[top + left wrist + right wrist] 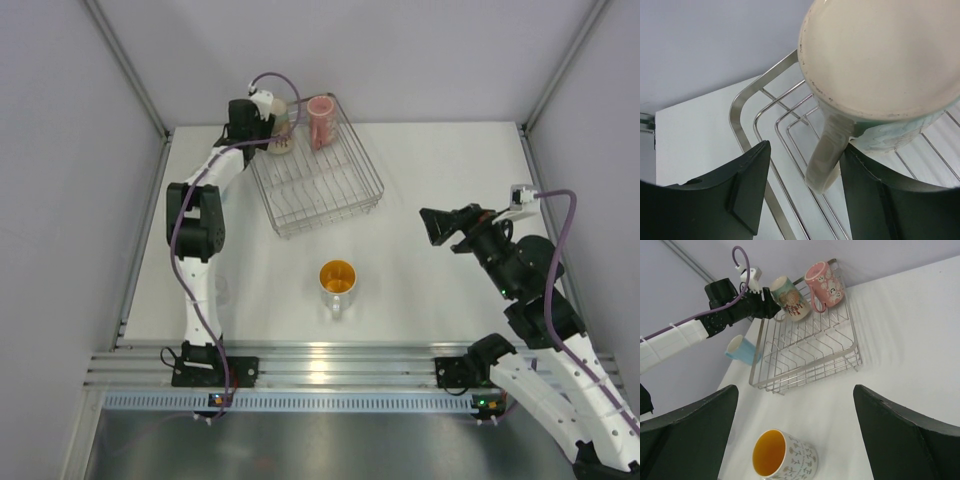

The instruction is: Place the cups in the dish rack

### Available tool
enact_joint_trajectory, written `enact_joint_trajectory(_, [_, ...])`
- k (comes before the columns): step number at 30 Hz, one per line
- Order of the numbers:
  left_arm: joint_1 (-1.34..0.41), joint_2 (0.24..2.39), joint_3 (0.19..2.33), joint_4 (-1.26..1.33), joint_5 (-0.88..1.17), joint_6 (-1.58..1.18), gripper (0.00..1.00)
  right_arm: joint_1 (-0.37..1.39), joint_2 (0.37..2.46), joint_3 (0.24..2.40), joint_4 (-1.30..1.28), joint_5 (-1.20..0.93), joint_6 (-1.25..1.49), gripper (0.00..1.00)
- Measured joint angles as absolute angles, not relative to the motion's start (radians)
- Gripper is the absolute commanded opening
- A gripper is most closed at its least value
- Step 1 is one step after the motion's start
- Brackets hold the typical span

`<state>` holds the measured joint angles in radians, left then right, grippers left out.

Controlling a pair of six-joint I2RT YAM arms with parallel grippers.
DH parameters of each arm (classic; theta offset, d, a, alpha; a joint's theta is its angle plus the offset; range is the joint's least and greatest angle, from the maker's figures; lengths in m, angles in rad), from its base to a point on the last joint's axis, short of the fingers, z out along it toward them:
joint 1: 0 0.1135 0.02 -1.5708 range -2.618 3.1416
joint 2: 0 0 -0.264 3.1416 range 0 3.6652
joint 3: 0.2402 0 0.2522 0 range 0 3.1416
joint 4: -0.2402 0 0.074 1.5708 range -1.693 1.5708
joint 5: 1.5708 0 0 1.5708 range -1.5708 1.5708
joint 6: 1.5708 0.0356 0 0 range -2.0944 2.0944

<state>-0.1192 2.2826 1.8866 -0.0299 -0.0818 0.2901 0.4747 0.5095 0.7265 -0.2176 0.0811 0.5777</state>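
The wire dish rack sits at the back of the table. A pink cup rests in its far corner. Beside it a cream mug sits in the rack, and my left gripper is open around its handle, which lies close to the right finger with a clear gap to the left one. A pale patterned mug with an orange inside stands upright on the table in front of the rack. My right gripper hangs wide open above and to the right of it, holding nothing.
A light blue cup stands on the table just outside the rack's left side, near the left arm. The table's back edge and grey walls are close behind the rack.
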Motion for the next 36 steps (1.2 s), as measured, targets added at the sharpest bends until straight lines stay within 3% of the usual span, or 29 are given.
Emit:
enact_joint_trajectory(9, [-0.118,2.193,1.824,-0.022,-0.057,0.235,0.67,0.475,0.493,0.727,-0.233,0.066,0.6,0.99])
enact_joint_trajectory(21, [-0.142,1.942,1.66,-0.011,0.031,0.133,0.66,0.475,0.495,0.73,-0.269,0.033,0.628,0.99])
enact_joint_trajectory(31, [-0.314,1.604,1.498,-0.186,0.13,-0.012,0.64,0.475,0.624,0.823,-0.392,-0.022,0.536,0.99])
enact_joint_trajectory(36, [-0.375,1.394,1.315,-0.213,0.212,-0.134,0.64,0.475,0.758,0.907,-0.458,-0.123,0.488,0.92])
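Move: My left hand is open at the handle of the sea-pattern mug, whose body sits about 6 cm ahead and 6 cm right. The pink mug is roughly 9 cm ahead and 18 cm right, and the blue mug about 10 cm back and 13 cm left. The orange-lined mug lies some 42 cm back and 23 cm right of it. From my right hand that mug is about 20 cm left, level fore and aft, 25 cm below; the rack's middle is 38 cm ahead and 28 cm left. I draw my left hand off the sea-pattern mug's handle, easing it straight up first, then sweeping back and right over the rack, about 25 cm back and 17 cm up in all, rolling its left side down some 30 degrees and turning clockwise, fingers still open. Late on, my wide-open right hand dips and swings left about 4 cm each towards the orange-lined mug, its fingers tipping down. ##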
